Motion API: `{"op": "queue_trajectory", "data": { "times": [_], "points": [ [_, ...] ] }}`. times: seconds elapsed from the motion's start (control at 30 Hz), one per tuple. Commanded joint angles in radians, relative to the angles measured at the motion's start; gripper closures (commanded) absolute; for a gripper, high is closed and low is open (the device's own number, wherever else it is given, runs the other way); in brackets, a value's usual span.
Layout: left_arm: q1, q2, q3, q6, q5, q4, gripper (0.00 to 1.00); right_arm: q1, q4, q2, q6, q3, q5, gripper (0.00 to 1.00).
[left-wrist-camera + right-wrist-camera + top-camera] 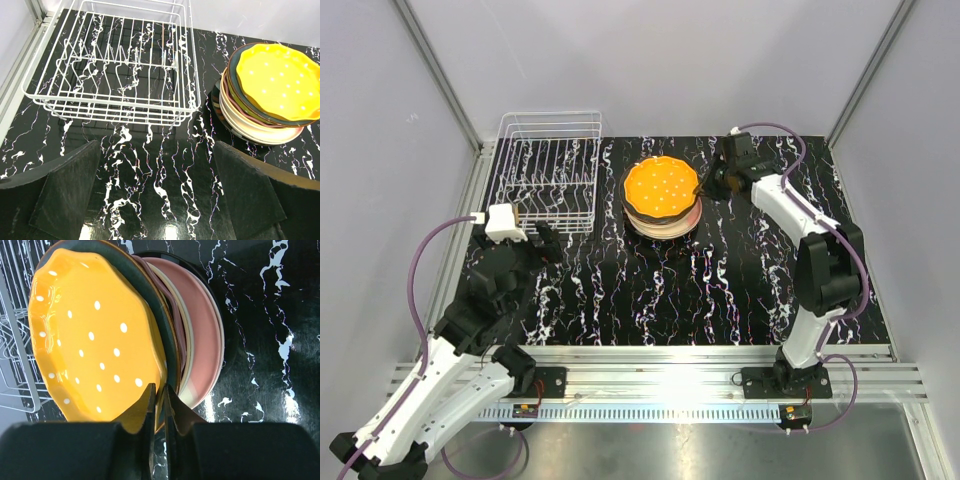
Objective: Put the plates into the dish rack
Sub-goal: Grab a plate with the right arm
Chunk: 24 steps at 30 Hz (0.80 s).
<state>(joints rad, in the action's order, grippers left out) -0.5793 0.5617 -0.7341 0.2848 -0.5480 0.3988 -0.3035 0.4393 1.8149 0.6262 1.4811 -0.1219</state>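
Observation:
The plates sit in a stack at the middle back of the table, with a yellow white-dotted plate on top. My right gripper is shut on that yellow plate's right rim. In the right wrist view the fingertips pinch the yellow plate edge, with a dark green plate and a pink plate beneath. The white wire dish rack stands at the back left with nothing in it. My left gripper hovers open just in front of the dish rack, holding nothing.
The black marbled table runs from the arm bases to the back wall. Metal frame rails border the left side next to the rack. The stack of plates lies right of my left gripper.

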Motion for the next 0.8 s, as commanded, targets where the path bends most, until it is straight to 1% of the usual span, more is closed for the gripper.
{"op": "queue_trajectory", "data": {
  "times": [0.0,0.1,0.2,0.23,0.3,0.37,0.63,0.77],
  "points": [
    [-0.005,-0.006,0.006,-0.013,0.014,-0.054,0.01,-0.008,0.007,0.014,-0.006,0.099,-0.041,0.83],
    [-0.007,-0.006,0.006,-0.013,0.014,-0.054,0.01,-0.008,0.027,0.040,-0.008,0.111,-0.048,0.85],
    [-0.007,-0.005,0.006,-0.013,0.016,-0.058,0.01,-0.008,0.030,0.058,0.001,0.114,-0.055,0.81],
    [-0.007,-0.006,0.006,-0.015,0.016,-0.057,0.01,-0.008,0.029,0.066,0.004,0.113,-0.056,0.72],
    [-0.010,-0.006,0.007,-0.015,0.016,-0.055,0.01,-0.008,0.029,0.072,0.007,0.114,-0.062,0.66],
    [-0.008,-0.006,0.007,-0.015,0.016,-0.058,0.01,-0.008,0.026,0.080,0.009,0.116,-0.065,0.57],
    [-0.010,-0.005,0.009,-0.016,0.020,-0.060,0.01,-0.009,0.036,0.104,0.012,0.143,-0.068,0.57],
    [-0.013,-0.005,0.009,-0.016,0.025,-0.060,0.01,-0.013,0.050,0.124,0.010,0.157,-0.062,0.60]
  ]
}}
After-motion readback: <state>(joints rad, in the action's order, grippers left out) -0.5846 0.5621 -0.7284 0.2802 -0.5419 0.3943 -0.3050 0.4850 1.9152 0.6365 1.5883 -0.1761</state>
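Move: The right fingertips are nearly shut at the right rim of the orange plate on top of the stack; its middle lies about 9 cm left, 1 cm farther out and 2 cm lower. The pink plate lower in the stack is centred some 8 cm left, 3 cm back and 6 cm below the hand. The dish rack's middle is about 33 cm left, 4 cm ahead and 7 cm below. From the left hand, the orange plate is some 20 cm ahead, 27 cm right and 13 cm below. Ease the pinch of the right gripper on the orange plate's right rim and open the fingers to a bit under half. As they spread, slide the hand about 1.5 cm left and 1 cm forward, sinking about 1 cm, so that one finger sits over the plate's inside and the other outside its rim. Keep the wrist almost as it is. ##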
